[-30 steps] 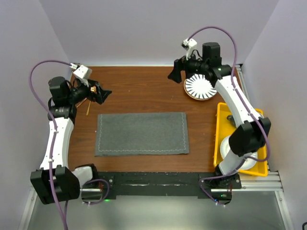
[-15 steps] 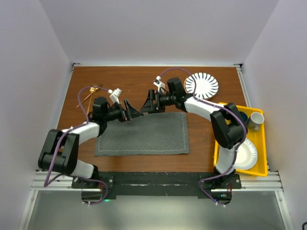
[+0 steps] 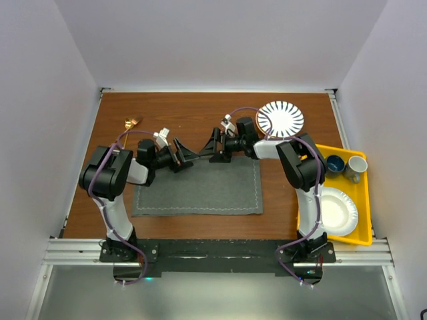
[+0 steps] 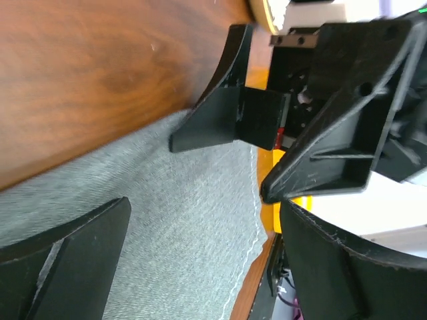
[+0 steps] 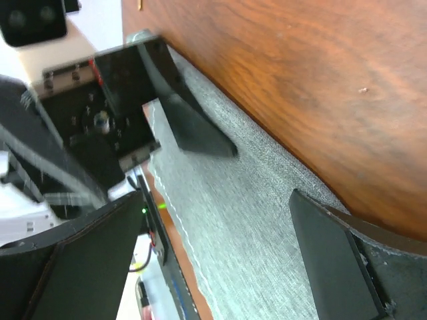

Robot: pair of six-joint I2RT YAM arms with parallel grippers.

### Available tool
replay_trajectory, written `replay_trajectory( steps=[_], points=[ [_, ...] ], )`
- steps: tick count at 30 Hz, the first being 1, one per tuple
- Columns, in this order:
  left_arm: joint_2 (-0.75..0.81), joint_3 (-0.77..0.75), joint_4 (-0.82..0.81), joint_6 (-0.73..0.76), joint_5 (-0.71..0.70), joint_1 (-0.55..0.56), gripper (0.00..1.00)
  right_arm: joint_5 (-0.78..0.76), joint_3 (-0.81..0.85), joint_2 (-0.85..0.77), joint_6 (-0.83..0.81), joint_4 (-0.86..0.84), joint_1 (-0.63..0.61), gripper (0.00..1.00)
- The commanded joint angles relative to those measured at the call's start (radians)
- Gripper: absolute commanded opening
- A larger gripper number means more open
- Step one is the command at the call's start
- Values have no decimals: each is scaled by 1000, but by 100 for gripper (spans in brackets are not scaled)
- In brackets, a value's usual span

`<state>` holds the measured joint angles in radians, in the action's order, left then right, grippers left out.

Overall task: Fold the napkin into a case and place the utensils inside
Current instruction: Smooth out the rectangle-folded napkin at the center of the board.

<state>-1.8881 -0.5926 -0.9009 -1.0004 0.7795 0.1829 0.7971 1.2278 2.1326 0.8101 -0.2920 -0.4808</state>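
Note:
The dark grey napkin point(image 3: 197, 190) lies flat and spread out in the middle of the table. My left gripper point(image 3: 185, 155) and right gripper point(image 3: 212, 147) face each other low over its far edge, both open and holding nothing. In the left wrist view the napkin point(image 4: 180, 220) fills the gap between my left gripper's point(image 4: 207, 257) fingers, with the other gripper opposite. The right wrist view shows the napkin point(image 5: 253, 220) under my right gripper point(image 5: 213, 260). The gold end of the utensils point(image 3: 131, 123) shows at the far left; the rest is hidden behind the left arm.
A striped plate point(image 3: 280, 118) sits at the far right of the table. A yellow tray point(image 3: 365, 200) along the right edge holds a white paper plate point(image 3: 337, 212), a dark cup point(image 3: 333, 164) and a light cup point(image 3: 357, 167).
Both arms have swung in from the back corners to the napkin's far edge, and now sit lower with the grippers closer together. The napkin has not moved.

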Motion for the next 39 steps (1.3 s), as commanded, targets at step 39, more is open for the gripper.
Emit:
replay_trajectory(
  steps=[39],
  points=[
    [291, 120, 117, 109, 35, -362, 100, 64, 145, -21, 85, -106, -145, 98]
  ],
)
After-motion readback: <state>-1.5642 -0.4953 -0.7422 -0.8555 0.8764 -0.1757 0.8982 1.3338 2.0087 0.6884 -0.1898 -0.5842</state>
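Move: Both open grippers are low at the napkin's far, folded edge, their tips almost meeting. From the left hand the napkin's middle is about 10 cm back, 3 cm right and 2 cm down; the golden cutlery is some 22 cm left and 9 cm ahead. From the right hand the napkin's middle is about 12 cm back and 5 cm left, with the striped plate roughly 24 cm right and 11 cm ahead. Sweep the open grippers apart along the napkin's far edge, fingers staying low on the cloth: the left some 17 cm left to the left end, bowing slightly forward and turning about 20 degrees counter-clockwise, the right only 5 cm right, then holding there. Lift both off, bringing the left back about 5 cm rightward and the right up and leftward over the cloth, drawing slightly back. ##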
